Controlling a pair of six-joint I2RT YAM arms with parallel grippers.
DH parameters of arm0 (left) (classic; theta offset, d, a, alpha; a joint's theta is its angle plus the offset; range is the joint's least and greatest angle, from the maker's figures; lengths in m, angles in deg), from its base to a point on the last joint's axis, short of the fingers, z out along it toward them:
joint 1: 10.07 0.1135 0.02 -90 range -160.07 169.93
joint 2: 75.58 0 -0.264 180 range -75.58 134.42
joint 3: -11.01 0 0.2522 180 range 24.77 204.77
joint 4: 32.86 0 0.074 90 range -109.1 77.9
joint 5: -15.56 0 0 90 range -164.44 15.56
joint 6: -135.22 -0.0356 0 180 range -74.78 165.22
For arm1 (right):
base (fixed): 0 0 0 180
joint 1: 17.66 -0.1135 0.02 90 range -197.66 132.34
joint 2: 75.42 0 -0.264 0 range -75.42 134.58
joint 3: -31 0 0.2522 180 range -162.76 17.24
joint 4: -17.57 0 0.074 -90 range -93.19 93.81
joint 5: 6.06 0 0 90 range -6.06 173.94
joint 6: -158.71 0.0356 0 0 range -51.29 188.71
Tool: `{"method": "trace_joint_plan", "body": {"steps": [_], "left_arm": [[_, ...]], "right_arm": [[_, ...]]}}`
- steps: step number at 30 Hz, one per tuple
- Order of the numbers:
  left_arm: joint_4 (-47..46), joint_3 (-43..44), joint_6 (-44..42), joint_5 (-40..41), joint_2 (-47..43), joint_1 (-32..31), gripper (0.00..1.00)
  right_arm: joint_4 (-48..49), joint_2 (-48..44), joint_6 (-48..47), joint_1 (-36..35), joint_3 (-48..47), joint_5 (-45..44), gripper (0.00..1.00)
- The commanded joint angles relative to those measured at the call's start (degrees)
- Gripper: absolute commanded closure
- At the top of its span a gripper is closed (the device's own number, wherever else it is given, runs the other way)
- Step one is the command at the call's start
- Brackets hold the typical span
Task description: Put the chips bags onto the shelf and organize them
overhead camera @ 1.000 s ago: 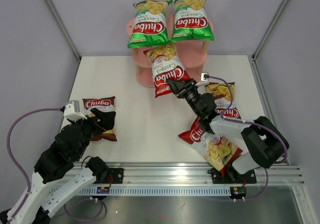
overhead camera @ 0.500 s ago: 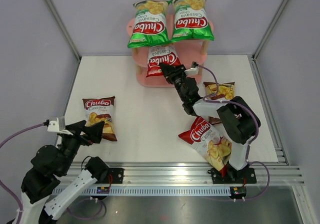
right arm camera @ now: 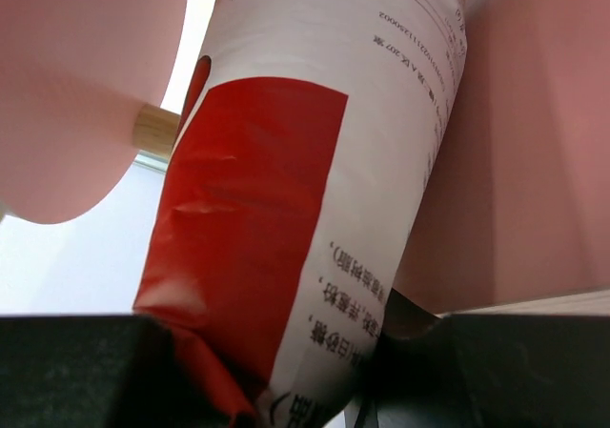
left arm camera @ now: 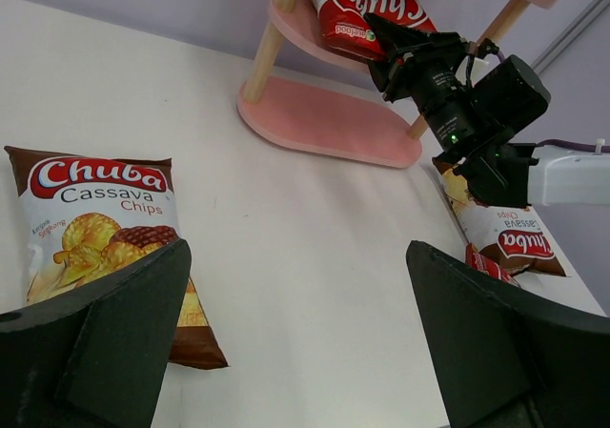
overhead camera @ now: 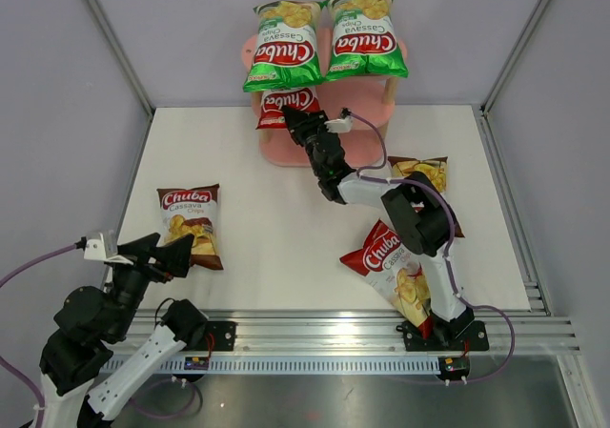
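Note:
The pink shelf [overhead camera: 284, 152] stands at the back of the table, with two green chips bags [overhead camera: 283, 45] [overhead camera: 364, 37] lying side by side on its top board. My right gripper [overhead camera: 295, 123] is shut on the bottom edge of a red bag [overhead camera: 277, 105] and holds it in on the left of the middle tier. From the right wrist this red bag [right arm camera: 315, 180] fills the view between pink boards [right arm camera: 76, 85]. My left gripper [overhead camera: 160, 254] hangs open and empty, just near of a brown bag [overhead camera: 191, 221] lying flat.
A second red bag [overhead camera: 402, 274] lies at the front right beside the right arm's base. Another brown bag [overhead camera: 427, 175] lies right of centre, partly under the right arm. Grey walls close the table on both sides.
My right arm has stretched toward the shelf, carrying the red bag from just in front into the middle tier. My left arm has pulled back from the brown bag toward the near left corner.

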Motion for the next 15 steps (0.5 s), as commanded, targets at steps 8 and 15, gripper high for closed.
{"method": "trace_joint_plan", "body": {"steps": [8,15], "left_arm": [[-2.02,-0.37,-1.03,1.1,-2.45,-0.12,0.01],[-2.11,-0.37,-1.12,1.19,-3.41,-0.12,0.01]], "right_arm": [[-4.95,1.9,1.57,-3.29,-6.53,-3.55,0.61],[-7.24,-3.11,1.22,-3.47,-1.44,-6.1,0.31]]}}
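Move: The right hand still has the red chips bag by its front end, over the front of the middle shelf. The left half of that shelf, where the bag goes, centres roughly 7 cm ahead, 1 cm left and 3 cm below. The left green bag lies on the top shelf about 7 cm ahead, 1 cm left and 13 cm up; the right green bag stands 15 cm to the right of it. From the left hand, the same shelf half is some 45 cm ahead, 20 cm right and 8 cm below. Sliding left about 2.5 cm under the left green bag, the right hand carries the red bag's front end farther towards the left end of the middle shelf, then stops. There its fingers open from about a third to two thirds, loosening around the bag's end, while the hand eases down and back by barely half a centimetre. ##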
